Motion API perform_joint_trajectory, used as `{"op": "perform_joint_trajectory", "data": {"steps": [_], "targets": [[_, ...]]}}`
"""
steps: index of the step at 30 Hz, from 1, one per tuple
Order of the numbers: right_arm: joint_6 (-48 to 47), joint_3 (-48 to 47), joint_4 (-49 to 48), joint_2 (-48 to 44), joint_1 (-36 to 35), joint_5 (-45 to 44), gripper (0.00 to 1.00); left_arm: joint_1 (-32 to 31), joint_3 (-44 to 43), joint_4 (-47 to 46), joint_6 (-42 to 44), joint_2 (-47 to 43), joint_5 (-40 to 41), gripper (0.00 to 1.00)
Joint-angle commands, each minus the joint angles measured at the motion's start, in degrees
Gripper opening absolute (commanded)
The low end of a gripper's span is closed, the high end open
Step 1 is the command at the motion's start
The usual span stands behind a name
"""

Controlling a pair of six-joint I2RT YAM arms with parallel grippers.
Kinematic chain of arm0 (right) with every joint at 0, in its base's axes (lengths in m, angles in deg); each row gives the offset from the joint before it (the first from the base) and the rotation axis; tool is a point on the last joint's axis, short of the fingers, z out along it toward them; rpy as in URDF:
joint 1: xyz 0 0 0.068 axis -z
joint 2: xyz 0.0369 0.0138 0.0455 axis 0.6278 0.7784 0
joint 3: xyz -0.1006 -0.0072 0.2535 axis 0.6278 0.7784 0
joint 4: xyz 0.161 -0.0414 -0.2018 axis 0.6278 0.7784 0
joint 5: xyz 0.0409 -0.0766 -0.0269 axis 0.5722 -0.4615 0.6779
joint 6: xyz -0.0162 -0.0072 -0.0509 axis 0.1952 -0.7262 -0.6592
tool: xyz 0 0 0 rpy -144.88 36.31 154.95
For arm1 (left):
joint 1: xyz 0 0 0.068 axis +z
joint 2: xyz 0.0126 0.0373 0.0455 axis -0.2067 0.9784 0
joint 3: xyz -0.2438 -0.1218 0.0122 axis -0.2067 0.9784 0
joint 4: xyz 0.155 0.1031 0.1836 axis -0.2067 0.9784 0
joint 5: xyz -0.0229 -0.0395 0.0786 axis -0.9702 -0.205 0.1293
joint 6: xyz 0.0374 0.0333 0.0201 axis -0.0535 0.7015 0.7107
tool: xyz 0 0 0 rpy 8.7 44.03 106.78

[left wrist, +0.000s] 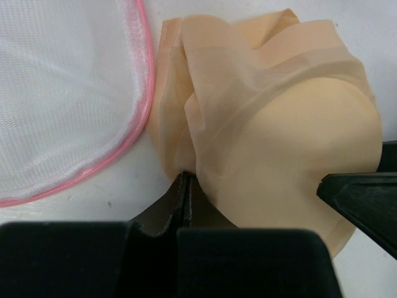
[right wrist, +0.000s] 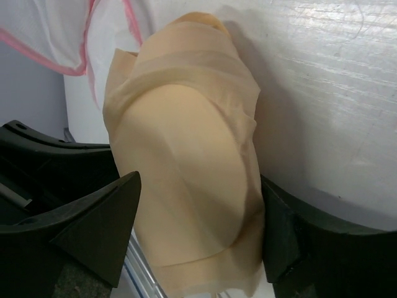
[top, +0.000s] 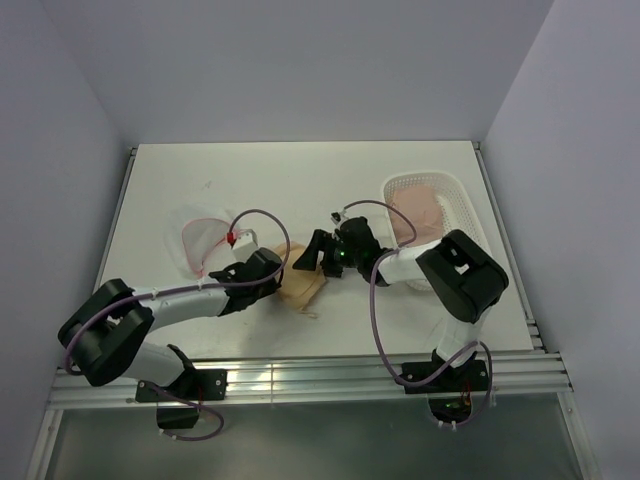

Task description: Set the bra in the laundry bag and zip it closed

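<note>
The peach-tan bra [top: 302,286] lies bunched on the white table between my two grippers, one padded cup facing up [left wrist: 291,130]. My left gripper [left wrist: 185,177] is shut, and its tips pinch a fold at the bra's near edge. The laundry bag [top: 203,240], white mesh with a pink zipper rim [left wrist: 139,93], lies just left of the bra with its rim beside the fabric. My right gripper [right wrist: 198,230] stands open. Its black fingers [right wrist: 102,226] straddle the padded cup [right wrist: 186,167], the right one against the fabric.
A white perforated basket [top: 452,190] holding a paler pink garment [top: 418,212] stands at the back right, behind my right arm. The aluminium rail of the table's near edge [top: 300,375] runs beneath both arm bases. Grey walls enclose the table.
</note>
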State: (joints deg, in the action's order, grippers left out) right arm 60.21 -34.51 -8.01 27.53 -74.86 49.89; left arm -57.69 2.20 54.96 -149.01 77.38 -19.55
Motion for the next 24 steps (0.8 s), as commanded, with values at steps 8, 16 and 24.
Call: {"op": "perform_joint_trajectory", "data": {"steps": [8, 16, 24], "targets": [[4.86, 0.76, -8.88, 1.45, -0.42, 4.33, 0.50, 0.32, -2.45, -3.67, 1.38, 3.38, -1.72, 0.00], [4.42, 1.20, -5.46, -2.33, -0.42, 2.23, 0.20, 0.32, -3.77, 0.45, 3.14, -1.27, -1.11, 0.00], [4.59, 1.37, -3.17, -5.23, -0.16, 1.17, 0.08, 0.32, -7.63, 14.75, 6.30, -11.46, 6.69, 0.28]]}}
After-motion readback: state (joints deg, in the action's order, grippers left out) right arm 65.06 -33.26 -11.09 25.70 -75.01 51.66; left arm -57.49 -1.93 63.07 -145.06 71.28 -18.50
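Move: The folded bra lies between the hands. Its middle is about 4 cm to the right of the left hand and 2 cm ahead, at much the same height; that hand's shut fingers are already at the bra's left edge. From the open right hand, already straddling the bra, the middle is some 3 cm back, 2 cm left and 2 cm below. The laundry bag's pink rim is centred about 15 cm left of the left hand and 9 cm farther out; the white basket sits roughly 27 cm right of the right hand and 7 cm farther out. Edging about 1 cm left, the right hand shuts its wide-open fingers across the bra and pinches it into a fold, then rises a centimetre or so. The left hand first keeps its shut fingers low at the bra's left edge, sinking slightly, then climbs about 4.5 cm while its fingers start to open, letting go of the cloth. ##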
